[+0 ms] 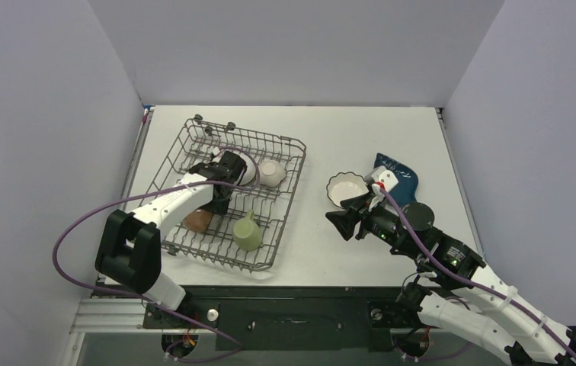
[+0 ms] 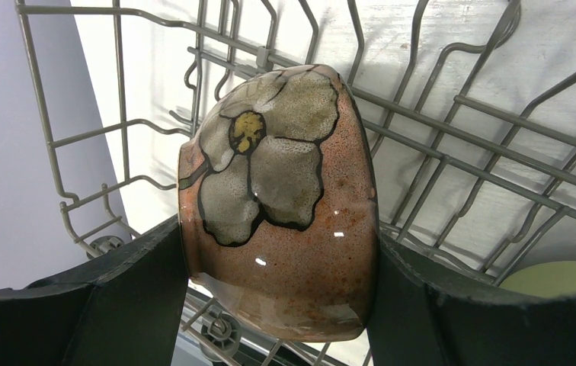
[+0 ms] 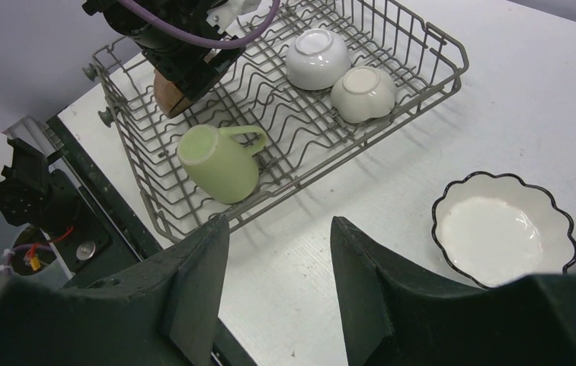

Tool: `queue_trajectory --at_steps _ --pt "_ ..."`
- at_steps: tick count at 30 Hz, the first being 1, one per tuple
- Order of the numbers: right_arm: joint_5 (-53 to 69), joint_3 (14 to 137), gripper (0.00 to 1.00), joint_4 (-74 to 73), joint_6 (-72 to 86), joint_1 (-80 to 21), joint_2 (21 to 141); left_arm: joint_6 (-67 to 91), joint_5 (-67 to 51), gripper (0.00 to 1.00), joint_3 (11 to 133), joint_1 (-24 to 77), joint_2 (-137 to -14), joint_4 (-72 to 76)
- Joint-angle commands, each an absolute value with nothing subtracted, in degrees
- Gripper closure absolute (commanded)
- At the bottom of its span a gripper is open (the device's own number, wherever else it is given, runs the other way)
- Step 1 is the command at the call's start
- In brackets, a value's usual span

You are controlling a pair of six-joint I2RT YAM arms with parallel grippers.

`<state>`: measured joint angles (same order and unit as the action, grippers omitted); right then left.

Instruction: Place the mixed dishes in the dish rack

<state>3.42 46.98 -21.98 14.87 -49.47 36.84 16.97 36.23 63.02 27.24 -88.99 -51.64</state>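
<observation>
The dish rack (image 1: 289, 206) stands on the left of the table. My left gripper (image 2: 281, 305) is shut on a brown bowl (image 2: 285, 206) with a grey flower on it, held on its side low inside the rack near its front left corner (image 1: 199, 220). A light green mug (image 1: 247, 232) lies in the rack's front part, and two small white bowls (image 3: 315, 57) (image 3: 363, 93) sit upside down at its far right. My right gripper (image 3: 277, 229) hangs open and empty over the table, just left of a white scalloped bowl (image 1: 346, 189). A dark blue dish (image 1: 401, 177) lies to the right of that bowl.
Grey walls close in the table on the left, back and right. The left arm's purple cable (image 1: 79, 221) loops outward beside the rack. The black mounting rail (image 1: 285, 305) runs along the near edge.
</observation>
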Motion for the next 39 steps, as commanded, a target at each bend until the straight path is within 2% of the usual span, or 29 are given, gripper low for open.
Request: queue_trajectory --at_steps 1,4,8,10,17,20,39 --pt "3.7 46.8 0.53 -21.2 15.5 -49.1 36.7 22.0 23.3 0.4 61.2 27.7 -89.8 -45.1" --pt "3.7 46.5 0.52 -21.2 15.7 -49.1 36.7 21.8 21.3 0.31 60.6 27.7 -88.9 -44.0" --pt "3.8 45.8 0.53 -21.0 16.2 -49.1 36.7 21.5 20.0 0.24 59.8 27.6 -88.4 -43.0" --pt "4.0 45.7 0.52 -21.1 16.3 -49.1 36.7 21.6 19.9 0.15 59.8 27.7 -88.6 -42.9" --pt "4.1 45.5 0.52 -21.3 16.4 -49.1 36.8 21.8 17.9 0.09 59.2 27.7 -88.1 -42.0" --pt "4.2 45.5 0.52 -21.3 16.5 -49.1 37.0 22.1 16.8 0.01 59.1 27.8 -86.5 -42.1" --pt "4.0 46.2 0.52 -21.4 17.5 -49.1 39.1 21.1 13.7 0.04 61.6 27.1 -78.9 -45.4"
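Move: The brown bowl is between the left fingers, its middle about 2 cm below them, over the rack's near left part; the rack's middle lies some 8 cm ahead and 10 cm right. The green mug stands about 15 cm right and 3 cm back; the round white bowl is roughly 17 cm ahead and 15 cm right. From the idle right hand, the brown bowl lies some 42 cm left, 12 cm ahead and 20 cm lower. The left fingers ease their pinch on the brown bowl and open almost fully, yet stay around it and shove it right across the rack, towards the mug's side. The hand travels about 5 cm right, sinking a centimetre before rising again and drawing slightly back, while the wrist tilts some 20 degrees so the fingers point more nearly straight down. ##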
